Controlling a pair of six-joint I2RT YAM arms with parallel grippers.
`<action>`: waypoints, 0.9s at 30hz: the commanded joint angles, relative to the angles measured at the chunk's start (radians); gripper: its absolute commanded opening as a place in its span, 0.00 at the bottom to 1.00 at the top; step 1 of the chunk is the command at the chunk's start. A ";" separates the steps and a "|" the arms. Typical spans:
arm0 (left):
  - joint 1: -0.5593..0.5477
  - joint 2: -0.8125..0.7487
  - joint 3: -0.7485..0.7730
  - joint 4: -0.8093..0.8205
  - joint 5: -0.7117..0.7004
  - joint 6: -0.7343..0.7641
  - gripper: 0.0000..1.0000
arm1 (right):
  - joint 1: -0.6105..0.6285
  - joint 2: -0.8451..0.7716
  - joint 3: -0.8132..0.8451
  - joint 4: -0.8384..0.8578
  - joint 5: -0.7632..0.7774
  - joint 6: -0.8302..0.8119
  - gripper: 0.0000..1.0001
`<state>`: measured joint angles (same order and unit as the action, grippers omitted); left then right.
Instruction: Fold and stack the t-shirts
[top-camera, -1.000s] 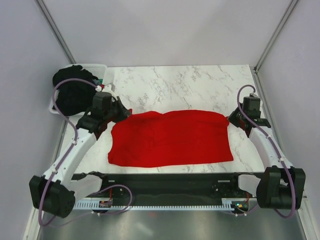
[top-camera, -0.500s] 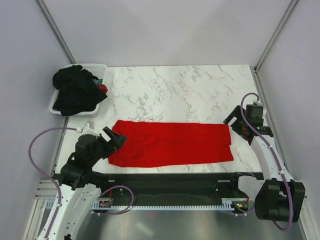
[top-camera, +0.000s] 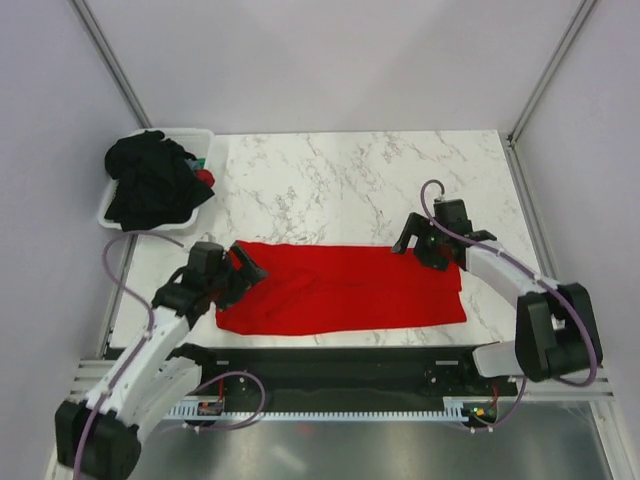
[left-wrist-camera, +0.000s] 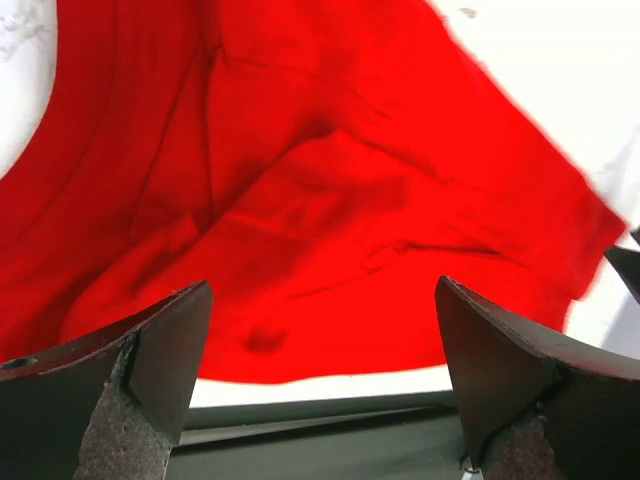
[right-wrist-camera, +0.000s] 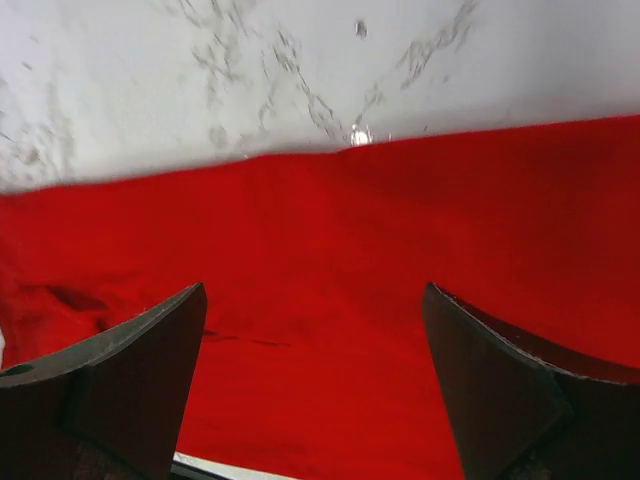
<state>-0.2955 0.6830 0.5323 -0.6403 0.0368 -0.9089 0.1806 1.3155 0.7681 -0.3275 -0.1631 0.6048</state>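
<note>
The red t-shirt (top-camera: 345, 288) lies folded into a long flat band across the near part of the marble table. It fills the left wrist view (left-wrist-camera: 300, 200) and the right wrist view (right-wrist-camera: 380, 300). My left gripper (top-camera: 247, 270) is open and empty over the shirt's left end. My right gripper (top-camera: 412, 245) is open and empty over the shirt's far right edge. The black t-shirts (top-camera: 150, 185) lie heaped in the white tub (top-camera: 196, 135) at the far left.
The marble table (top-camera: 350, 180) runs to grey walls at the back and sides. A black frame rail (top-camera: 350, 365) lies along the near edge, just below the red shirt.
The red shirt went from a wide spread to a narrower folded band. Both grippers have let go; the left has moved onto the shirt's left end, the right leftward over its far edge.
</note>
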 joint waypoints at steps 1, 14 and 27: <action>-0.005 0.186 -0.015 0.200 0.029 0.028 1.00 | 0.040 0.091 -0.012 0.015 0.003 -0.004 0.95; -0.113 0.972 0.253 0.423 -0.006 0.067 1.00 | 0.109 0.100 -0.240 0.037 0.004 0.102 0.97; -0.113 1.893 2.014 -0.316 0.109 0.297 1.00 | 0.811 0.027 -0.080 0.133 -0.070 0.437 0.98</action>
<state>-0.4076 2.4134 2.0769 -0.6285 0.0944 -0.7673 0.8474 1.3247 0.5640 -0.1047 -0.1989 0.9764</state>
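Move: The strip-folded red t-shirt lies flat under both open hands: its middle is about 21 cm right of the left hand, 2 cm farther out and 8 cm below it. From the right hand its middle is some 18 cm left, 8 cm back and 5 cm below. The table's front edge runs about 12 cm straight back of the left hand and 22 cm back of the right; the basket of black shirts sits 25 cm ahead and 21 cm left of the left hand. Fingers wide open, both hands first sink onto the red t-shirt, the left about 7.5 cm down near the shirt's left end and the right about 5 cm down by its far edge towards the right end, then keep their fingertips on the cloth. With gathering speed they drag it in opposite directions, the left hand sweeping forward nearly 30 cm and about 15 cm right, while the right, after a brief pause, sweeps left and back some 15 cm each way, turning some 25 degrees counter-clockwise. ##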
